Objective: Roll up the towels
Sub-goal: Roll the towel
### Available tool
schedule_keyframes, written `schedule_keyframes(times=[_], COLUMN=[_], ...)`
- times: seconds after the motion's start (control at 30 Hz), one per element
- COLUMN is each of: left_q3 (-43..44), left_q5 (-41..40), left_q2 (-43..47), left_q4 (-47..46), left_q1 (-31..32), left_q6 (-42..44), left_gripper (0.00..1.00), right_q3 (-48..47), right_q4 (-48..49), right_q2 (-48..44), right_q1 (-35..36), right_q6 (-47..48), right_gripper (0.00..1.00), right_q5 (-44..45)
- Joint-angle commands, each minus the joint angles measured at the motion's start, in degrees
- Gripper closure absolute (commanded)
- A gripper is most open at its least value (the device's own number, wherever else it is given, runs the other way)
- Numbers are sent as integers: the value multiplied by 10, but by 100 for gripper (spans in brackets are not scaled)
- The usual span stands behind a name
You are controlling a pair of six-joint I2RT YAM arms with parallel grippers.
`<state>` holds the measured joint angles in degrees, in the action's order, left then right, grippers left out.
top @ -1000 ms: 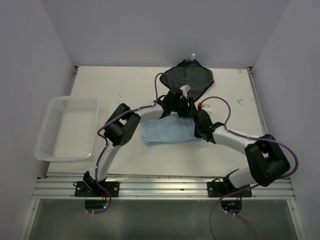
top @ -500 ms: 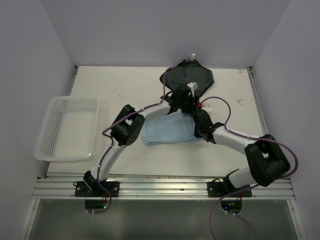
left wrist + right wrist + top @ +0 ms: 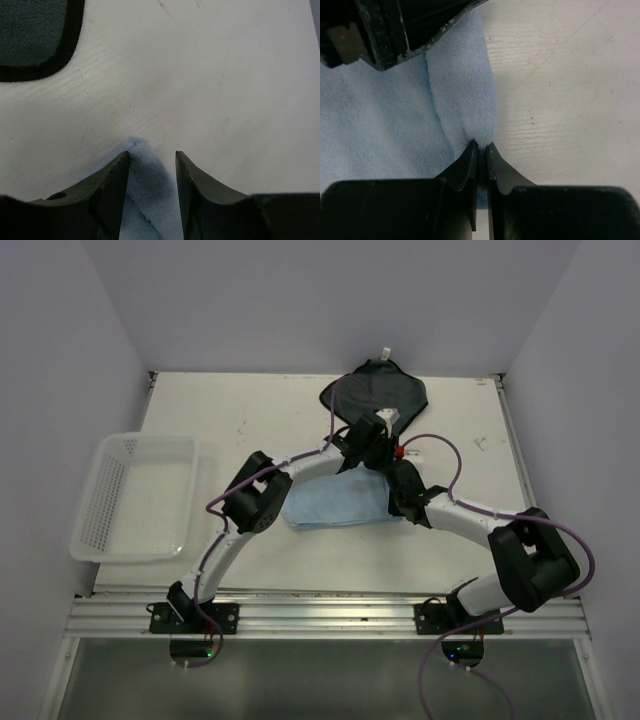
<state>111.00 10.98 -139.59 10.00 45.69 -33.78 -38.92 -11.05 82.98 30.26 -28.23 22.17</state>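
Note:
The light blue towel [image 3: 335, 505] lies flat at the table's middle, folded along its right side. My left gripper [image 3: 375, 452] reaches across to its far right corner. In the left wrist view that corner [image 3: 147, 175] sits between the parted jaws of the left gripper [image 3: 152, 155], against the left finger [image 3: 117, 180] and clear of the right one. My right gripper [image 3: 396, 485] is shut on the towel's right edge [image 3: 465, 100], seen at the right gripper [image 3: 481, 146] in its wrist view. The dark towel [image 3: 380, 398] lies spread out at the back, its corner [image 3: 32, 37] showing in the left wrist view.
A white mesh basket [image 3: 135, 495] stands at the table's left edge. The left gripper's body [image 3: 395, 30] hangs close above the blue towel just beyond the right gripper. White walls close in the table on three sides.
The left arm has moved only a little, keeping its gripper by the blue towel's far right corner. Its jaws have narrowed a little. The right gripper has held still.

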Motion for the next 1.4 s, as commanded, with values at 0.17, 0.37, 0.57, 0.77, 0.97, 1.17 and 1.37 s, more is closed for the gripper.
schedule_keyframes(times=[0.17,0.37,0.57,0.77,0.97,1.17,1.37], left_q3=[-32,-21,-26,-50,-162,-198,-214], left_q5=[-21,-40,-40,-21,63,150,185], left_q2=[-23,-35,-35,-1,62,68,67], left_q4=[27,53,56,13,-182,-302,-342], left_q1=[6,5,5,-4,-37,-60,-72], left_q6=[18,21,19,8,-55,-91,-104], left_gripper=[64,79,100,100,100,100,100], right_q3=[17,10,9,10,-9,-33,-77], right_q4=[22,16,16,5,-30,-73,-122], right_q2=[7,0,-3,-19,-20,-12,14], right_q1=[1,1,1,2,28,64,124], right_q6=[1,4,6,9,19,25,36], right_gripper=[100,100,100,100,100,100,100], right_q5=[-11,-11,-13,1,64,143,234])
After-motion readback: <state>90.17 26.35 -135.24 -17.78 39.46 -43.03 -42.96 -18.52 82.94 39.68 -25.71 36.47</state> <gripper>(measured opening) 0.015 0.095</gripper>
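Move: Between and just below the left hand's half-open fingers lies the far corner of the towel's rolled edge, about 1 cm down. The dark pad is centred some 14 cm ahead of this hand and 4 cm to its left, some 3 cm lower. The right hand already grips the edge's near end; from it the flat part of the towel is centred about 13 cm left, 3 cm ahead and 2 cm lower, and the far corner about 12 cm ahead and 2 cm left. Sinking about 1 cm, the left hand shuts its fingers on the far corner of the rolled edge while the right keeps its pinch on the near end. Then both lean over to the left: the left hand goes some 2 cm left over the towel and back up 1 cm, tilting nearly 20 degrees, as the right rises about 2.5 cm and draws back slightly, tilting some 15 degrees. ##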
